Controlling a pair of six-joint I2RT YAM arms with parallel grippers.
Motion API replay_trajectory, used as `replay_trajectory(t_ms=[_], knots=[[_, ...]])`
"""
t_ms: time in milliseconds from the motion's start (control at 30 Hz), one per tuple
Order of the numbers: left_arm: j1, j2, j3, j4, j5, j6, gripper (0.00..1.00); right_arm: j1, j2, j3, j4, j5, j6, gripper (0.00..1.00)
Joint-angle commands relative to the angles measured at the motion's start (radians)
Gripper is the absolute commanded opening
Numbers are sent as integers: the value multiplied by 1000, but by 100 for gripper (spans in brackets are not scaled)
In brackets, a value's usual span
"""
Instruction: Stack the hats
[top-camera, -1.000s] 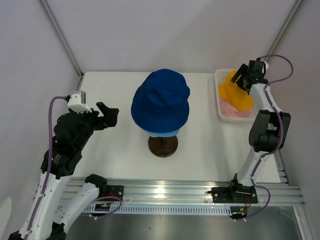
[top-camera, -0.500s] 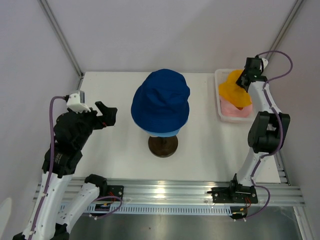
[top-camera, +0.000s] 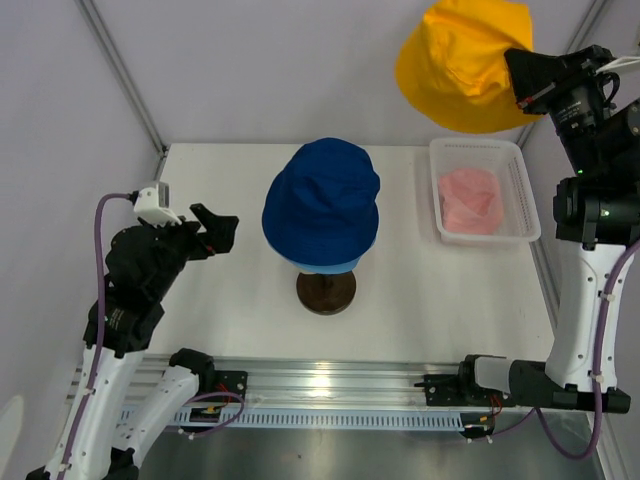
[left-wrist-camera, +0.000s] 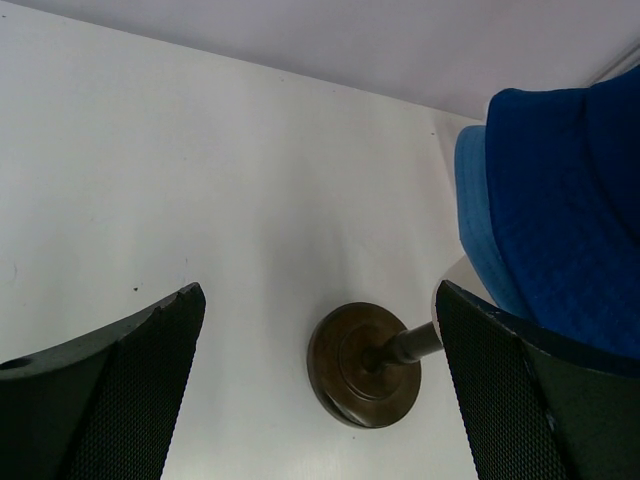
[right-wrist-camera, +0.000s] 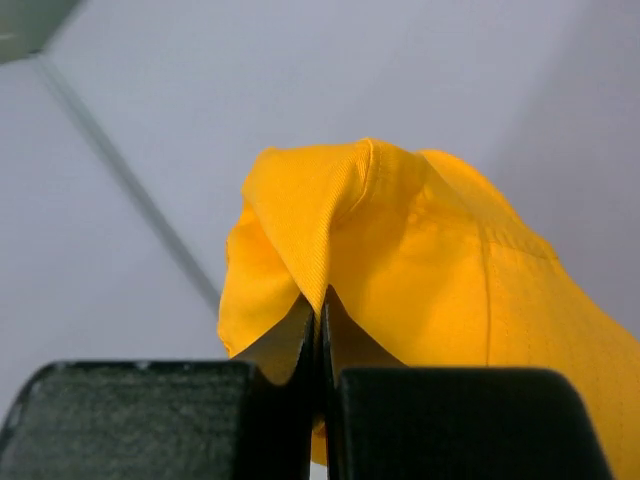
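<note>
A navy blue hat (top-camera: 322, 203) sits on a stand at the table's middle, over a light blue hat (top-camera: 330, 266) whose brim peeks out below; both show at the right of the left wrist view, navy (left-wrist-camera: 575, 215) over light blue (left-wrist-camera: 480, 225). My right gripper (top-camera: 520, 95) is raised high above the back right corner, shut on a fold of the yellow-orange hat (top-camera: 462, 62), which hangs from it (right-wrist-camera: 420, 270). A pink hat (top-camera: 470, 198) lies in the basket. My left gripper (top-camera: 218, 232) stands open to the left of the stand, holding nothing.
The white mesh basket (top-camera: 523, 190) stands at the back right of the table. The stand's dark round base (top-camera: 326, 291) rests on the table near the front middle, seen between my left fingers (left-wrist-camera: 365, 365). Tent walls and poles enclose the table.
My right gripper shut on the yellow-orange hat in the basket and lifted it high above the table, uncovering the pink hat. The left arm has stayed where it was.
</note>
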Motion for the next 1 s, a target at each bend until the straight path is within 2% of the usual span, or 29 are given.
replay_trajectory(t_ms=[0, 167, 333, 433, 567, 733, 867, 967], knots=[[10, -20, -9, 39, 50, -40, 100, 33, 33, 35, 124, -254, 200, 0], [10, -35, -28, 34, 51, -74, 100, 156, 89, 205, 155, -343, 310, 0], [10, -52, -22, 19, 41, -86, 100, 352, 97, 252, 58, -366, 266, 0], [10, -70, -8, 8, 33, -82, 100, 392, 54, 162, 29, -339, 225, 0], [10, -80, 21, -1, -5, -73, 99, 406, 1, 2, 95, -371, 280, 0], [10, -67, 46, 2, -4, -85, 99, 409, -16, -75, 106, -400, 304, 0], [10, -61, 55, 41, 24, -117, 99, 413, -39, -131, 80, -348, 266, 0], [10, -54, 78, 66, 82, -146, 99, 414, -30, -182, 95, -378, 287, 0]])
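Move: Over to the left of the right hand, which already holds the yellow hat by its edge, the dark blue hat on the head stand lies roughly 30 cm left, 13 cm back and 16 cm below. The white crate is about 15 cm ahead, 15 cm right and 57 cm down; the pink hat in it about 10 cm ahead, 10 cm right. From the open left hand the dark blue hat is some 21 cm right, 2 cm back and 11 cm up. Carrying the pinched yellow hat left and back towards the dark blue hat on the stand, the right hand sweeps some 18 cm left and 9 cm back, arching up first, then sinking about 11 cm from its peak. It swings counter-clockwise by 45 degrees or so and finally dips its fingers, grip kept shut. The open left hand rises about 3 cm and eases back. ##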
